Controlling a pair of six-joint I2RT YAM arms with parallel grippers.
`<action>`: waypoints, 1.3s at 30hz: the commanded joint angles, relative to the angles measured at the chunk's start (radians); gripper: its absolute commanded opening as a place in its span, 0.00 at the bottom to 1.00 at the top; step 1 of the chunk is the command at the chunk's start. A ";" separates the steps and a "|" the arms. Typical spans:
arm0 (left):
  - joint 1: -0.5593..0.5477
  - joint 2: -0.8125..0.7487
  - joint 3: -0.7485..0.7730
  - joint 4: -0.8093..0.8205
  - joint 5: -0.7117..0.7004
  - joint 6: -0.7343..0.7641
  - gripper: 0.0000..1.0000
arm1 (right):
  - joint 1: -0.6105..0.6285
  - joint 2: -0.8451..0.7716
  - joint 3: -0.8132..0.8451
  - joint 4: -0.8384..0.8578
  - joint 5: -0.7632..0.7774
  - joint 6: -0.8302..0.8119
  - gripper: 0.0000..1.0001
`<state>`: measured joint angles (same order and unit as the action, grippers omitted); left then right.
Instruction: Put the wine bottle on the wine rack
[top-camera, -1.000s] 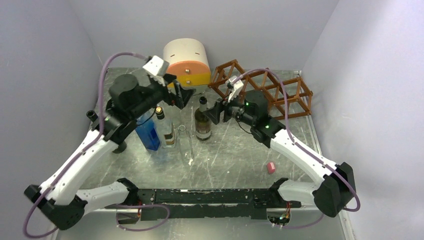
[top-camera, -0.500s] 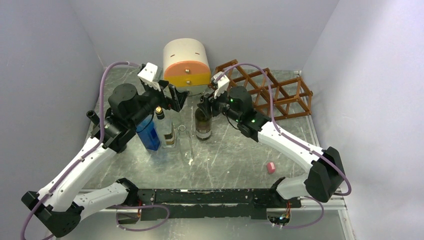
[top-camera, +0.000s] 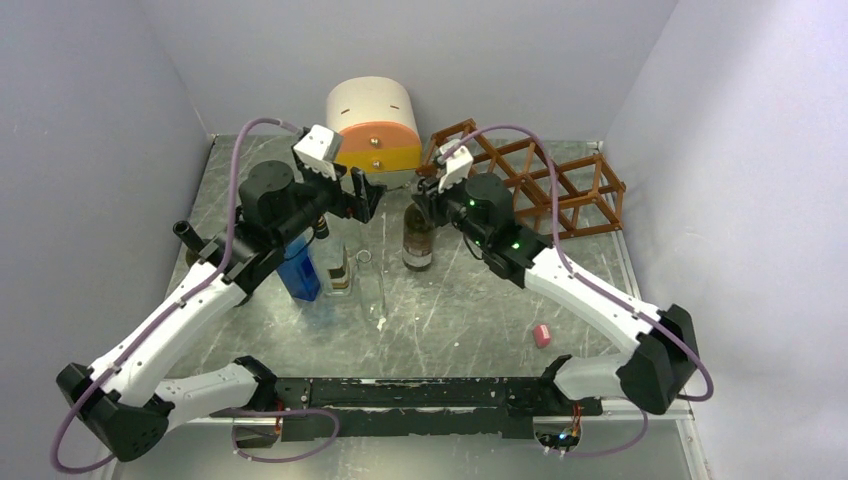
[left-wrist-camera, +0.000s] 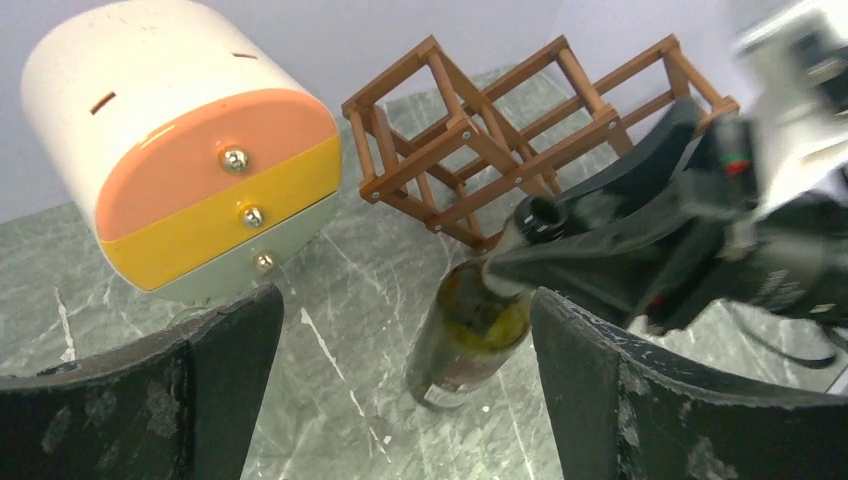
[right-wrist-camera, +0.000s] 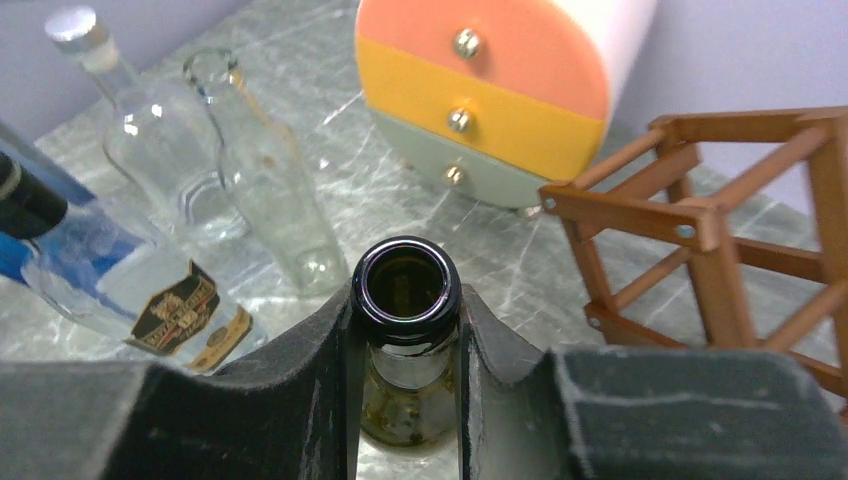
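The wine bottle (top-camera: 418, 243) is dark olive glass and is held just above the grey table, left of the wine rack. My right gripper (top-camera: 421, 197) is shut on its neck. In the right wrist view both fingers press just under the open mouth of the wine bottle (right-wrist-camera: 405, 278), which sits in my right gripper (right-wrist-camera: 405, 330). The reddish-brown lattice wine rack (top-camera: 545, 180) stands at the back right with its cells showing nothing inside. My left gripper (top-camera: 366, 196) hangs open left of the bottle. From my left gripper (left-wrist-camera: 405, 320) I see the wine bottle (left-wrist-camera: 470, 335) and the wine rack (left-wrist-camera: 470, 135) beyond its fingers.
A cream-and-orange drawer cabinet (top-camera: 374, 125) stands at the back centre, close to the rack's left end. A blue bottle (top-camera: 298, 265), a labelled clear bottle (top-camera: 340, 268) and a slim glass bottle (top-camera: 379, 290) stand left of the wine bottle. A small pink object (top-camera: 542, 335) lies front right.
My right gripper moved left onto the wine bottle's neck and shut on it, and the bottle has shifted slightly right. My left arm swung a little right, still open.
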<state>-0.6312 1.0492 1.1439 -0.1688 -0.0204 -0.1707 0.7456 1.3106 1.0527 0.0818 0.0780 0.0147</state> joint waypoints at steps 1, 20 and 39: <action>-0.002 0.046 -0.007 0.051 0.113 0.086 0.96 | 0.000 -0.134 0.024 0.111 0.113 0.021 0.02; -0.002 0.329 -0.114 0.403 0.610 0.191 0.99 | -0.001 -0.297 0.201 -0.104 0.182 0.235 0.00; -0.002 0.333 -0.119 0.524 0.918 0.290 0.44 | -0.001 -0.412 0.136 -0.045 -0.080 0.264 0.00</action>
<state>-0.6312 1.4017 1.0122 0.2909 0.8066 0.0727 0.7387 0.9588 1.1858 -0.1181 0.1280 0.2394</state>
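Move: The wine bottle hangs or stands nearly upright with its neck already in the right hand, its middle about 12 cm straight below that hand. From the left hand it lies roughly 12 cm right, 3 cm ahead and 21 cm below. The labelled clear bottle is about 6 cm back and 5 cm left of the left hand, 24 cm below. The wine rack lies some 23 cm right and 13 cm ahead of the right hand, 18 cm below. The wine bottle is raised some 15 cm by the right hand, which keeps its neck grip while drawing right and back and rolling about 20 degrees, swinging the base leftward. The open left hand crosses about 12 cm right, dips and rises slightly again for a net drop, eases back, turns nearly 50 degrees clockwise, and begins closing its fingers round the bottle's body. ##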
